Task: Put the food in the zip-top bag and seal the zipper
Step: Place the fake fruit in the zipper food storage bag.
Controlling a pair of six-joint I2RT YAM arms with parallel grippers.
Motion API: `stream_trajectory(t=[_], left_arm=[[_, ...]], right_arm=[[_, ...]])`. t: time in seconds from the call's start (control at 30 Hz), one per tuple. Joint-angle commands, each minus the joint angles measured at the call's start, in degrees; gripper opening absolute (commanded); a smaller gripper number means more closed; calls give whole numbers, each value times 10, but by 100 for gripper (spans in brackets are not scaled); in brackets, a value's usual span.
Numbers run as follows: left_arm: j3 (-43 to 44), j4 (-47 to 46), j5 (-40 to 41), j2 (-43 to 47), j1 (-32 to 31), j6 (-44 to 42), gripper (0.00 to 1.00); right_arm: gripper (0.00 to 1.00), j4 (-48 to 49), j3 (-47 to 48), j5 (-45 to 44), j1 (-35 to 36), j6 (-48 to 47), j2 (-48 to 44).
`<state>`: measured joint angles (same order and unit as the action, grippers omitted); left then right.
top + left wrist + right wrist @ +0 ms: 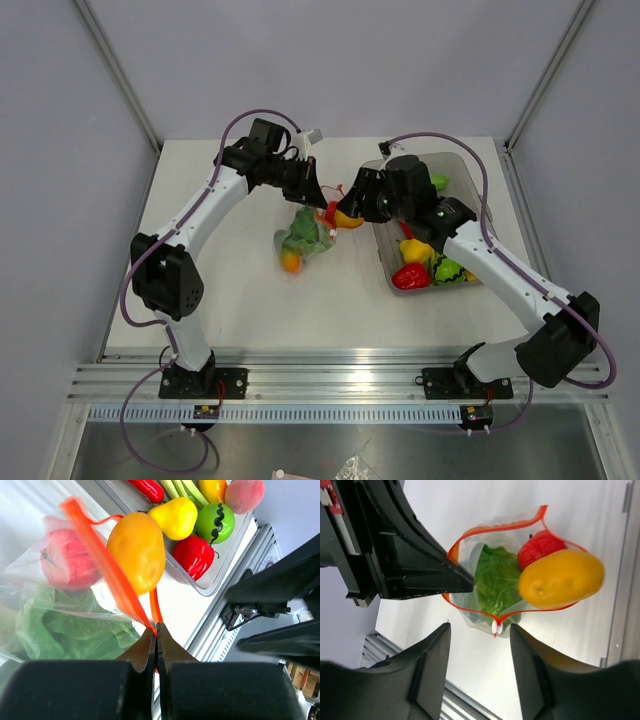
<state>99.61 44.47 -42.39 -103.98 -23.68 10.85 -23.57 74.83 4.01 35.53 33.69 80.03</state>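
The zip-top bag [303,240] hangs open-mouthed from my left gripper [156,628], which is shut on its red-orange zipper [107,562]. Green lettuce [495,580] and a red fruit [540,549] are inside the bag. A yellow-orange fruit [561,578] lies in the bag's open mouth, across the zipper rim. My right gripper [480,627] stands open just in front of the mouth, its fingers apart from the fruit. The zipper's white slider [496,626] sits beyond the tips of those fingers. From above, the left gripper [318,190] and right gripper [350,206] nearly meet over the bag.
A grey translucent tub [462,166] stands right of the bag, under the right arm. It holds a red pepper [194,555], a yellow pear [175,516], a green fruit [215,522] and a peach [245,494]. The table's metal rail [340,380] runs along the near edge.
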Motion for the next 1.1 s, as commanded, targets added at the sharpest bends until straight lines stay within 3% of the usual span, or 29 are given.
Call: stream_trajectory(t=[0.0, 0.03, 0.13, 0.33, 0.6, 0.77, 1.07], left_arm=[[23, -18, -22, 26, -2, -14, 0], [22, -18, -23, 26, -2, -14, 0], [18, -18, -24, 27, -2, -11, 0], [16, -25, -33, 30, -3, -7, 0], [39, -52, -38, 16, -21, 20, 0], [80, -41, -39, -10, -43, 22, 0], [79, -48, -39, -21, -51, 28, 0]], right_arm=[[60, -15, -16, -25, -26, -14, -7], [68, -10, -19, -16, -31, -13, -5], [78, -5, -22, -16, -43, -8, 6], [81, -10, -17, -7, -72, 23, 36], [98, -20, 2, 1, -72, 26, 77], [99, -24, -2, -6, -78, 31, 75], [99, -53, 8, -54, -92, 22, 55]])
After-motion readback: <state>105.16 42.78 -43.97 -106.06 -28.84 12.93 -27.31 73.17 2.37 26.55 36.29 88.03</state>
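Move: The yellow-orange fruit sits in the zip-top bag's mouth, roughly 4 cm ahead of the right hand, 3 cm to its right and 9 cm below. The red fruit in the bag is about 1 cm beyond it and 4 cm to its left. The lettuce lies some 7 cm left of the right hand, 1 cm back and 14 cm down. From the left hand, which already pinches the zipper edge, the yellow-orange fruit is about 7 cm right, 2 cm ahead and 6 cm lower. Its fingers spread from half to fully open, the right hand comes down astride the yellow-orange fruit: first right and forward about 5 cm, then chiefly down for 8 cm in all, ending with a little more to the right, tipping and turning clockwise some 10 degrees each. The left, still pinching the zipper edge, later draws the bag about 4 cm right and slightly up. ##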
